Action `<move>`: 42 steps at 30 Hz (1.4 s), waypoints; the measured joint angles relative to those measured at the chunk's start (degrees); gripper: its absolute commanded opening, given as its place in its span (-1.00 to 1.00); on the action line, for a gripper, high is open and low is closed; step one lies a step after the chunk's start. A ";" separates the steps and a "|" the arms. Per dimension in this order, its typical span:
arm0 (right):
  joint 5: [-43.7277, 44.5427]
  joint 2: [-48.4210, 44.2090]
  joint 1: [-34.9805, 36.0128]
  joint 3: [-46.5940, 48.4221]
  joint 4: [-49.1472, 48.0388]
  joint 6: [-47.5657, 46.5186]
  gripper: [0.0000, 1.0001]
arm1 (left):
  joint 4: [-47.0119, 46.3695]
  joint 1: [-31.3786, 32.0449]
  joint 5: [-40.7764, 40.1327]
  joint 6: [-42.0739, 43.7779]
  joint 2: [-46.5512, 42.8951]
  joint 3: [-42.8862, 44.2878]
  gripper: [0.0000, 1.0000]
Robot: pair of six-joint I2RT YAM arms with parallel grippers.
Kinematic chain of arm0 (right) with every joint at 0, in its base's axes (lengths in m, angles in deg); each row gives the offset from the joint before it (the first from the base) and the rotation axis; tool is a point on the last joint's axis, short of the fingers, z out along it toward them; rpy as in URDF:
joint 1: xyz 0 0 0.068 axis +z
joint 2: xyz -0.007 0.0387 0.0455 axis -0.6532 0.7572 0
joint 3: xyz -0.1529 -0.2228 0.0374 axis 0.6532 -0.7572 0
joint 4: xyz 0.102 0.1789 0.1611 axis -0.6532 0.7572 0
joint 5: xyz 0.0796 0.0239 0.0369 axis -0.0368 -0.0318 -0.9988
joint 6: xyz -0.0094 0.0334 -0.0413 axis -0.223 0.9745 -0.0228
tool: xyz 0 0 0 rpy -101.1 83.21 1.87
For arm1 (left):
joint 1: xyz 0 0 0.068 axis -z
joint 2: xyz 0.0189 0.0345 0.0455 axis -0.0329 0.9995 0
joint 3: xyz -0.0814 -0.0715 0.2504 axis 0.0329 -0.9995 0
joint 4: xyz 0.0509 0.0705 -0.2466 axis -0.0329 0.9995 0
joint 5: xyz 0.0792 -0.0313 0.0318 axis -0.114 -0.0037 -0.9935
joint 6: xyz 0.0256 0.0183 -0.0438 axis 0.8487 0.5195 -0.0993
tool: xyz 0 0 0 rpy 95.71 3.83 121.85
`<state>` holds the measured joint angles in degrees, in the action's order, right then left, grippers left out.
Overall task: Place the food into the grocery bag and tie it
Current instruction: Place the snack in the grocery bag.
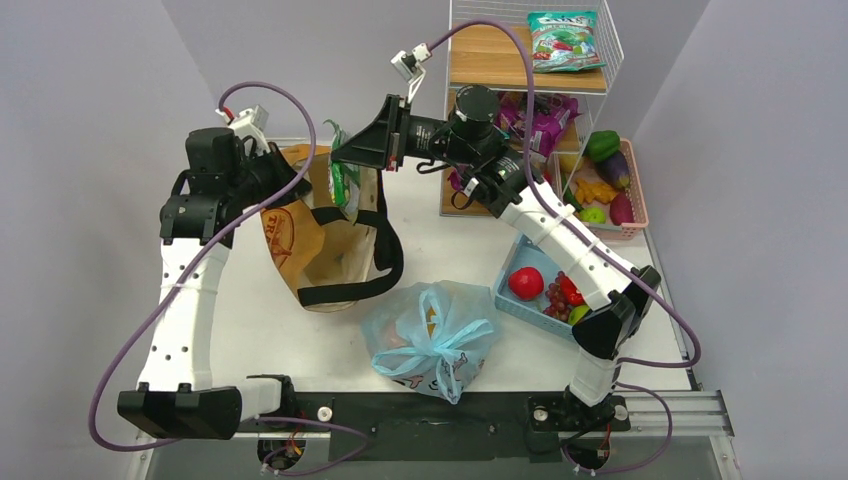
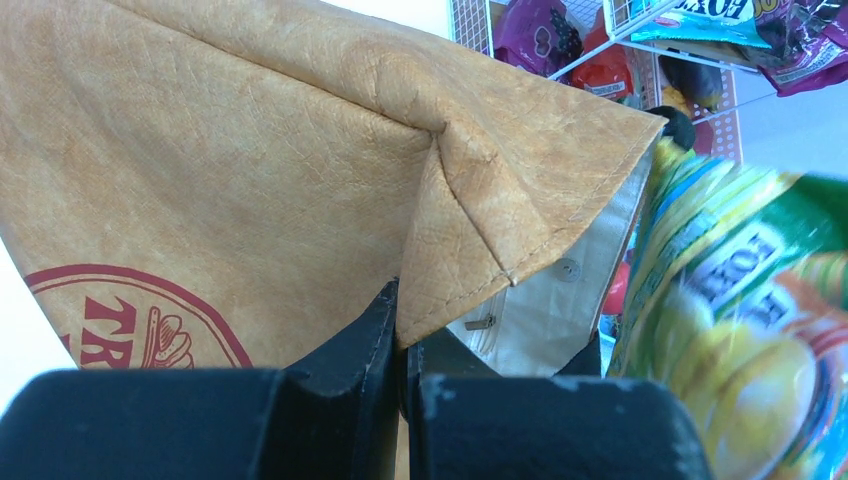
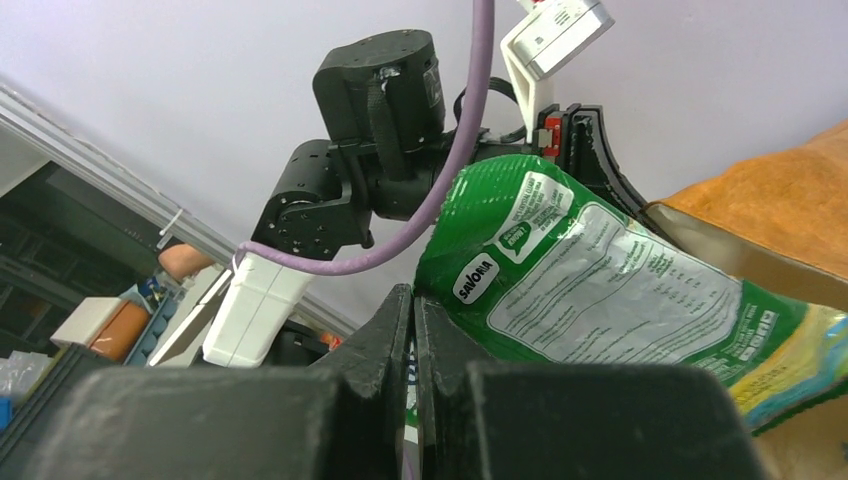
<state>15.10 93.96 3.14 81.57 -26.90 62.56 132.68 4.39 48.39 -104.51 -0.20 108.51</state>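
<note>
The light blue grocery bag (image 1: 432,342) lies near the table's front edge, its handles knotted on top. Orange-tinted food shows faintly through the plastic. Neither gripper touches it. My left gripper (image 1: 272,166) is shut on the rim of the tan tote (image 1: 318,240); the left wrist view shows the fold (image 2: 470,200) pinched between the jaws (image 2: 405,305). My right gripper (image 1: 342,160) is shut on the edge of a green snack packet (image 1: 345,186) and holds it over the tote's mouth. The packet also shows in the right wrist view (image 3: 600,290), with the gripper (image 3: 413,305) below it.
A blue basket (image 1: 512,300) with a red fruit and dark grapes sits at the right. A pink basket (image 1: 640,200) of vegetables stands behind it. A wire shelf (image 1: 530,70) with snack packets is at the back. The tote's black straps (image 1: 385,255) hang towards the grocery bag.
</note>
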 measured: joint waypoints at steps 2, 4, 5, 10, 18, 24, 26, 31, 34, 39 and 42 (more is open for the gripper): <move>-0.07 0.02 0.24 0.04 -0.24 0.20 -1.00 | 0.04 -0.50 0.48 0.07 0.17 0.26 -1.00; -0.33 0.11 0.44 0.04 -0.55 0.39 -1.00 | 0.04 -0.96 0.90 0.22 0.48 0.76 -1.00; -0.46 0.13 0.44 0.00 -0.70 0.50 -1.00 | 0.00 -1.22 1.11 0.26 0.63 1.03 -1.00; -0.68 0.15 1.22 -2.69 -2.51 1.27 -1.00 | 0.09 -1.81 2.08 0.70 1.88 2.73 -1.00; -0.85 0.31 1.44 -6.80 -1.31 1.09 -1.00 | 0.04 -1.86 3.10 0.83 2.29 2.97 -1.00; -1.64 6.34 -0.13 1.81 -1.81 1.88 -0.75 | 0.02 -1.86 4.20 0.83 1.38 2.71 -1.00; -1.90 8.96 -0.87 4.48 -2.03 2.75 -0.28 | 0.07 -1.86 4.46 0.83 0.72 2.45 -1.00; -2.10 12.90 -2.89 5.64 -1.25 4.11 0.27 | 0.22 -1.86 4.94 0.85 -0.17 1.62 -1.00; -1.95 12.74 -4.04 2.80 -0.02 3.28 0.41 | 0.24 -1.97 5.14 0.96 -0.20 1.25 -1.00; -0.13 12.15 -4.85 0.66 6.32 -1.95 0.68 | 0.13 -3.50 5.60 0.98 -0.17 1.09 -1.00; 1.73 11.63 -5.18 0.57 11.45 -5.60 0.72 | 0.20 -3.98 5.77 0.96 -0.15 1.09 -1.00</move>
<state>16.82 105.59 -2.04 82.14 -15.45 56.96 132.87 0.41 54.16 -103.54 -0.35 109.60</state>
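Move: The right gripper, above the tan tote, holds the snack hanging from its tips. The tote's open mouth is centred about 18 cm below this gripper and 3 cm ahead, neither left nor right. The tote's black strap loops some 22 cm below it, 6 cm right and 2 cm back; the tied blue bag sits about 14 cm right, 7 cm back and 38 cm down. From the left gripper, pinching the tote's rim, the mouth's centre is about 8 cm right, 5 cm back and 2 cm lower. Lower the right gripper with the hanging snack about 4 cm towards the tote's mouth, ease up slightly, then swing it forward and on down, ending about 13 cm lower and 9 cm farther out. Open the fingers wide during that second stretch and let go of the snack, tipping the fingertips down some 15 degrees. Keep the left gripper shut on the rim, nearly still. ##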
